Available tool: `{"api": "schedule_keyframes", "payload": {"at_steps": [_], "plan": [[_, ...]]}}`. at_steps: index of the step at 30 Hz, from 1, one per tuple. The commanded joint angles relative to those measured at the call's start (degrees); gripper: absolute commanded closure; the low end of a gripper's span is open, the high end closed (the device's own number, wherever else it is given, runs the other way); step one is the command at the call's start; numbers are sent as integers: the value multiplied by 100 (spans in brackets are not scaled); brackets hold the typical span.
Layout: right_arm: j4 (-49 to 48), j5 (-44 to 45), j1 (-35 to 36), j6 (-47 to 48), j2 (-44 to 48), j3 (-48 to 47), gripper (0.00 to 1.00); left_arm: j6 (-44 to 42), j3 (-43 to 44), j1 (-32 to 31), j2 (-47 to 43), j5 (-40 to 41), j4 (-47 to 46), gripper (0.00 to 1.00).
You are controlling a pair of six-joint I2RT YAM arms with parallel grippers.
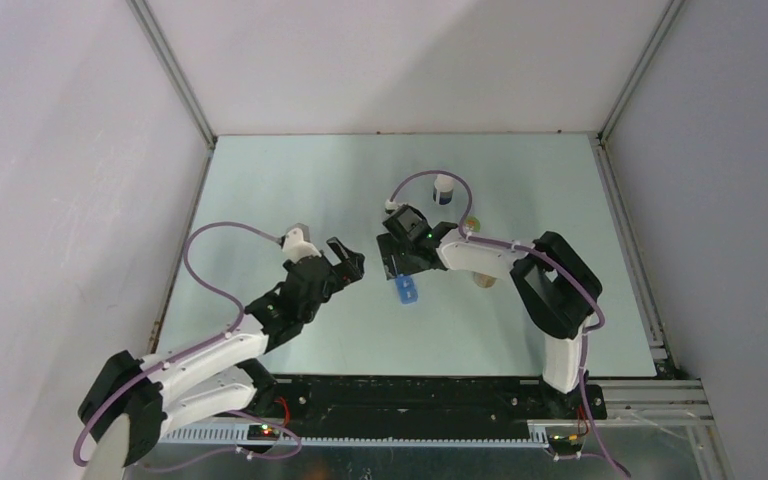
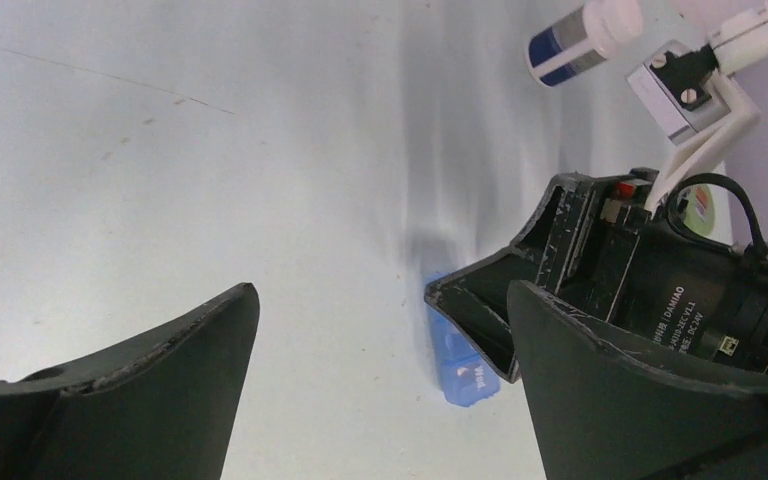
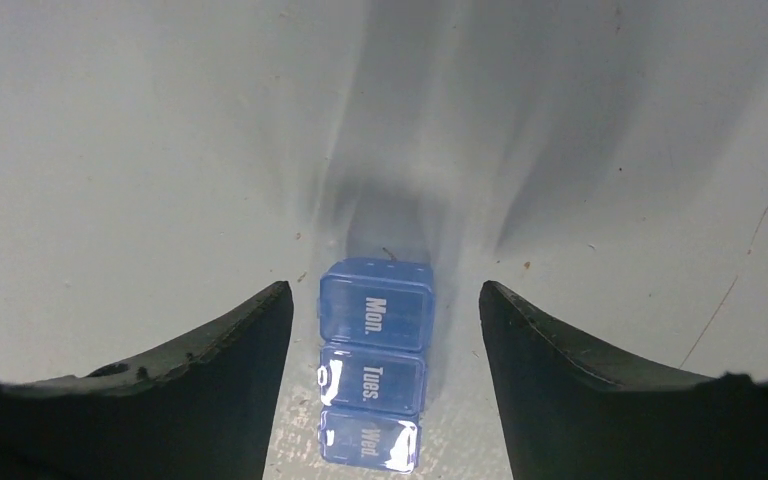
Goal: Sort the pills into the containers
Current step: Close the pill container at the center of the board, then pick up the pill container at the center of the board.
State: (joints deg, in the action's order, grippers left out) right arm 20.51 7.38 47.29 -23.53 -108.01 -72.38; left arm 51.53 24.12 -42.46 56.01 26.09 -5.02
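A blue pill container (image 1: 407, 291) with three shut lids marked Mon., Tues. and Wed. lies flat on the table. My right gripper (image 1: 396, 264) hovers over it, open. In the right wrist view its fingers stand on either side of the container (image 3: 375, 360), with a gap on both sides. My left gripper (image 1: 350, 264) is open a little to the left and holds nothing. In the left wrist view the container (image 2: 465, 375) shows partly behind the right gripper's finger. No loose pills are in view.
A white pill bottle with a dark blue label (image 1: 444, 189) stands behind the right gripper and also shows in the left wrist view (image 2: 575, 45). Two small round objects (image 1: 471, 224) (image 1: 483, 281) lie beside the right forearm. Grey walls enclose the table.
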Motion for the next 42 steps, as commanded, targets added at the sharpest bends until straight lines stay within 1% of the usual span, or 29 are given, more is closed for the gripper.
{"api": "schedule_keyframes", "payload": {"at_steps": [1, 7, 13, 16, 17, 19, 20, 23, 24, 28, 30, 35, 42], "plan": [[159, 308, 53, 106, -114, -298, 29, -1, -24, 23, -195, 734, 378, 1], [373, 234, 59, 45, -272, -467, 41, -1, -91, 30, -174, 698, 313, 1], [590, 246, 61, -64, -343, -563, 45, 14, -150, 32, -144, 649, 223, 1], [642, 236, 60, -100, -336, -566, 42, 22, -188, 33, -142, 638, 182, 1], [670, 262, 65, -119, -338, -567, 37, 26, -193, 34, -138, 642, 173, 1], [710, 317, 68, -172, -346, -567, 32, 32, -204, 31, -131, 640, 162, 1], [718, 330, 67, -216, -350, -567, 31, 32, -201, 30, -118, 631, 153, 1], [735, 318, 69, -304, -370, -573, 37, 33, -197, 32, -93, 607, 146, 1], [733, 302, 65, -348, -366, -575, 41, 33, -197, 33, -80, 588, 134, 1], [682, 272, 68, -440, -316, -571, 50, 44, -208, 34, -63, 547, 126, 1], [663, 272, 68, -437, -230, -573, 53, 75, -223, 29, -90, 582, 165, 1], [512, 160, 43, -423, 56, -510, 54, 62, -353, 30, -254, 519, -8, 1], [34, -580, -126, -699, 816, -202, 55, -128, -602, 34, -316, 53, -723, 1]]}}
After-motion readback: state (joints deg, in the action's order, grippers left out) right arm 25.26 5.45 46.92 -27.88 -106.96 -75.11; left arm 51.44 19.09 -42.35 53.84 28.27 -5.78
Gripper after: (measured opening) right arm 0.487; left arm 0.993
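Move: The pill container lies on the board with its Mon. end almost under the right hand; its middle is about 4 cm back, 1 cm right and 2 cm below. From that hand the brown bottle is some 17 cm right and 3 cm back, the green bottle 16 cm right and 9 cm farther out, the white bottle 10 cm right and 17 cm out. From the left hand the container is roughly 11 cm right, level fore and aft, 10 cm down. The pill container is taken by its Mon. end: the right hand sinks about 1.5 cm onto it, easing slightly back and right, its fingers narrowing until they pinch both long sides, then it rises about 3 cm with the grip kept. Meanwhile the left hand, wide open and empty, draws off some 2 cm left and sinks about as much. ##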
